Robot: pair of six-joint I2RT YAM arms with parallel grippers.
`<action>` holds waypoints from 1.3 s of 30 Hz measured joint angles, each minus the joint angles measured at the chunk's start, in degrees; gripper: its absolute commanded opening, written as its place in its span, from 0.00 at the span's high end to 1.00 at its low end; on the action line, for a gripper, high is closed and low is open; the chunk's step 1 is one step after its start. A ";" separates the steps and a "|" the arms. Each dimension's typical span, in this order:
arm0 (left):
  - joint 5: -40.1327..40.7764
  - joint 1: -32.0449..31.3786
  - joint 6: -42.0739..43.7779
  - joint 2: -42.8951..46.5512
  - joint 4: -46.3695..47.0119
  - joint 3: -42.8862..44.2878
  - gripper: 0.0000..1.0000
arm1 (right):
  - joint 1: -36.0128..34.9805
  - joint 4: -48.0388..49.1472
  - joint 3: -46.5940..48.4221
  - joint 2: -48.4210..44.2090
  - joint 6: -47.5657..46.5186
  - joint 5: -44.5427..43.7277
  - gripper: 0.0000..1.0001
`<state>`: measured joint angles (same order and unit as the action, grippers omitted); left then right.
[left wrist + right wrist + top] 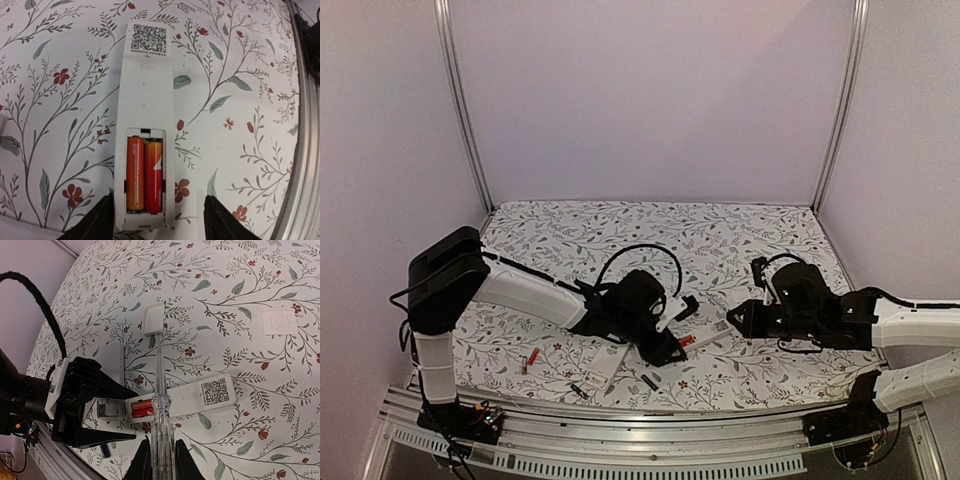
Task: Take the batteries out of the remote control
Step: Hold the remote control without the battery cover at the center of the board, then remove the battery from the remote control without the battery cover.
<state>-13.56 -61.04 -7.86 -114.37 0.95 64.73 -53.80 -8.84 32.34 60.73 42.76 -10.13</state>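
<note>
A white remote control [147, 90] lies back-up with its QR label at the far end and its compartment uncovered. Two red-orange batteries [144, 175] sit side by side inside it. My left gripper [160, 222] is open just above the remote's battery end, its left finger [95, 224] beside the remote's edge and the other well apart. My right gripper [160, 460] is shut on a clear pen-like tool [161, 430] whose shaft crosses over the remote [200, 396] next to the batteries [142, 408]. From above, both grippers [670, 345] [732, 321] flank the remote [708, 330].
A second white remote [607, 362] lies near the front edge. A loose red battery [531, 356] and dark batteries [649, 381] [578, 390] lie on the floral cloth. A small white cover [152, 319] and a pale square piece [279, 321] rest farther back.
</note>
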 measured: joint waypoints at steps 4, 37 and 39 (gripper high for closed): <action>2.84 -1.33 1.29 0.04 0.39 -0.17 0.43 | 0.48 -3.23 0.02 1.25 1.33 3.58 0.99; 12.41 -3.85 4.92 0.02 3.04 -1.49 0.75 | 1.01 -11.30 5.86 11.43 0.96 15.45 1.00; 12.44 -3.85 4.92 0.02 3.04 -1.49 0.76 | 1.03 -11.26 5.99 11.72 0.81 15.69 1.00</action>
<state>-1.13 -64.88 -2.94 -114.34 3.99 63.24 -52.77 -20.10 38.33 72.44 43.57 5.56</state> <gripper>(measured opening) 0.350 0.125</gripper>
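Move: The remote control's open battery end already lies between the left hand's parted fingers, with its middle about 5 cm to the right, 2 cm ahead and 1 cm lower. From that hand, the loose cover is some 10 cm ahead and 4 cm right, the black battery 8 cm back and 6 cm left. From the right hand, which holds the screwdriver, the remote's middle is roughly 5 cm left, 1 cm back and 11 cm below. The left hand stays almost in place over the battery end and swings its fingertips forward by some 10 degrees, while its fingers close from a loose gap until they pinch the remote's two long edges beside the batteries. Meanwhile the right hand keeps its hold on the screwdriver and sinks about 5 cm while drawing back some 4 cm and edging left late on, tipping steeper by about 20 degrees so that the blade comes down close to the inner end of the battery compartment. ##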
